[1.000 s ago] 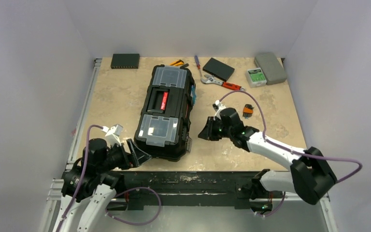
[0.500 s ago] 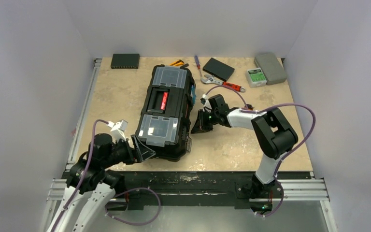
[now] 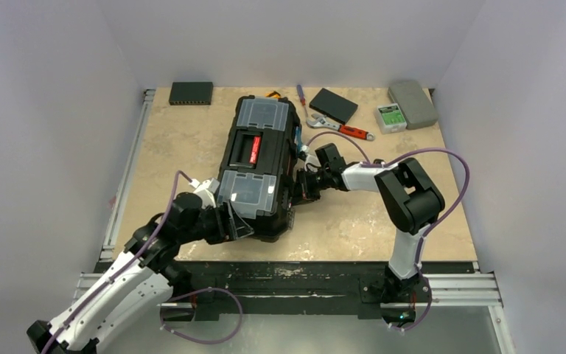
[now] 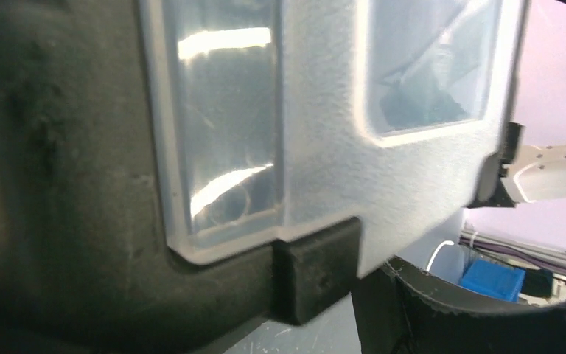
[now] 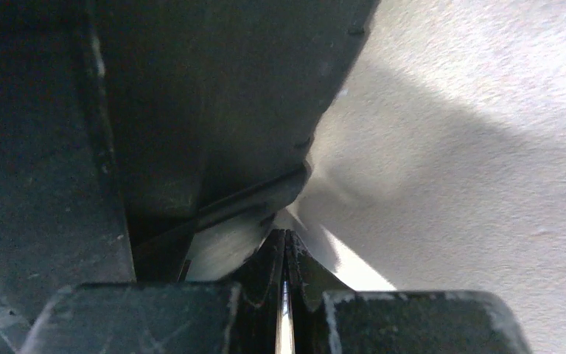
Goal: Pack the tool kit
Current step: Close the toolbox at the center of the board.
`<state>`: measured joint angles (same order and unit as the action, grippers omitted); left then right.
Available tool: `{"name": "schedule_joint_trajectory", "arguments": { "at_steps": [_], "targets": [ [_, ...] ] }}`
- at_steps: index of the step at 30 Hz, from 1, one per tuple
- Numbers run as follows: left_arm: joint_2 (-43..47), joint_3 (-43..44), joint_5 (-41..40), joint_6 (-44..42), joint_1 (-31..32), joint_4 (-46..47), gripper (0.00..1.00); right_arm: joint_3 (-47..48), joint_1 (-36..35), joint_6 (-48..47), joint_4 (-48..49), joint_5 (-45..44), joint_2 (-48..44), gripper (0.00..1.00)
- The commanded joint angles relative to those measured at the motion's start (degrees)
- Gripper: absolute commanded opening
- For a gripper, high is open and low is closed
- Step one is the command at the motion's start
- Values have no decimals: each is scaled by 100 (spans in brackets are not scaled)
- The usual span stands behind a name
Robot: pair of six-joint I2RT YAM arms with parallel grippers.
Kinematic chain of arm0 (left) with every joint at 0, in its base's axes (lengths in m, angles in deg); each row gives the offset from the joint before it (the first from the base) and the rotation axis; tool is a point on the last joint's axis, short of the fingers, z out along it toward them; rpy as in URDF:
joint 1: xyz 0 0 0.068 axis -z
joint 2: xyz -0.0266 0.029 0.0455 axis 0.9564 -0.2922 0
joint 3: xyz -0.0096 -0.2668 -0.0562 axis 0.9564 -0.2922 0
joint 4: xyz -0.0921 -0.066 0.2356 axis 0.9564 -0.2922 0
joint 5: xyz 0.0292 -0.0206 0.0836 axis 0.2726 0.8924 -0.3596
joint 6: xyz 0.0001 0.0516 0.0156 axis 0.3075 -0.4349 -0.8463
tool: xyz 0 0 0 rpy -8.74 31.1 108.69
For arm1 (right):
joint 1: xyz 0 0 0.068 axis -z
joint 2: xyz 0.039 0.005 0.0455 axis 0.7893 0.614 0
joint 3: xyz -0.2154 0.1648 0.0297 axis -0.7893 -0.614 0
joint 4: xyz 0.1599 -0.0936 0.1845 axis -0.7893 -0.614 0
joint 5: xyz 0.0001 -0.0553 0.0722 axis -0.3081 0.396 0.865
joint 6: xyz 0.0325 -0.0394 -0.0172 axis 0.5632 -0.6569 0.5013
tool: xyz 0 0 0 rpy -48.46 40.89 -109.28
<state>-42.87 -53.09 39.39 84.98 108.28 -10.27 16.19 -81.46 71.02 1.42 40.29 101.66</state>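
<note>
The tool kit (image 3: 254,151) is a large black toolbox with a red-marked handle and two clear lid compartments, lying closed in the middle of the table. My left gripper (image 3: 234,221) stands open at its near-left corner, fingers against the near end. The left wrist view is filled by a clear lid compartment (image 4: 221,133) and a black latch (image 4: 317,269), with one finger (image 4: 442,317) at the lower right. My right gripper (image 3: 304,186) is shut and empty, its tips (image 5: 285,243) pressed to the box's right wall (image 5: 191,110) low by the tabletop (image 5: 486,147).
Behind the box lie a red-handled wrench (image 3: 339,127), a screwdriver (image 3: 301,94) and a yellow-handled tool (image 3: 271,94). A flat black box (image 3: 333,105), a green-labelled white box (image 3: 390,118) and a grey case (image 3: 413,103) sit back right. A black device (image 3: 191,92) is back left.
My left arm reached forward to the box's near-left corner. My right gripper shut and swung left against the box's right side. The box shifted slightly away.
</note>
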Motion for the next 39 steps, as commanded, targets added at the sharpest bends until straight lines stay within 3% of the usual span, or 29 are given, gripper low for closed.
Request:
{"name": "schedule_joint_trajectory", "arguments": {
  "at_steps": [1,7,21,26,32,35,39],
  "targets": [
    [-620,159,-604,12,461,1590,70,-317,-28,-314,-7,676,-206,0],
    [-1304,716,-941,-313,651,1565,71,-1103,-7,-243,450,934,-610,0],
    [-1606,1647,-1239,-1188,830,583,74,-2199,340,-13,416,964,-2449,0],
    [-1943,2826,-2343,-1861,1998,-663,74,-2292,342,204,500,971,-2687,0],
    [-3351,4699,-4022,-2128,3531,-2205,70,-2429,342,498,802,878,-2755,0],
    [-4141,5511,-4331,-2138,3990,-2625,70,-2468,346,583,891,860,-2760,0],
    [-4969,6017,-4101,-2171,4231,-2639,68,-2516,342,695,999,876,-2815,0]
  ]
}}
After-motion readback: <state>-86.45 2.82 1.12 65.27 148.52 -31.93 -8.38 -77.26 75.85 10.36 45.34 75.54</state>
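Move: The near latch on the toolbox's right side lies about 12 cm to the left hand's right, 3 cm ahead and a little lower. The toolbox's middle is some 16 cm ahead of that hand and 4 cm to its right. From the right hand, low beside that same side of the box, the latch is about 7 cm back, 1 cm left and 6 cm higher. The adjustable wrench lies about 23 cm ahead and 13 cm right of the right hand. Forward and slightly down by a couple of centimetres at first, the open left hand seems to bear on the toolbox's near left corner, then climbs and swings right over the near end, about 11 cm across, tipping its fingers lower and turning clockwise. Meanwhile the right hand, fingers still shut, draws about 7 cm back and 5 cm right along the latch side while rising, ending close by the near latch. ##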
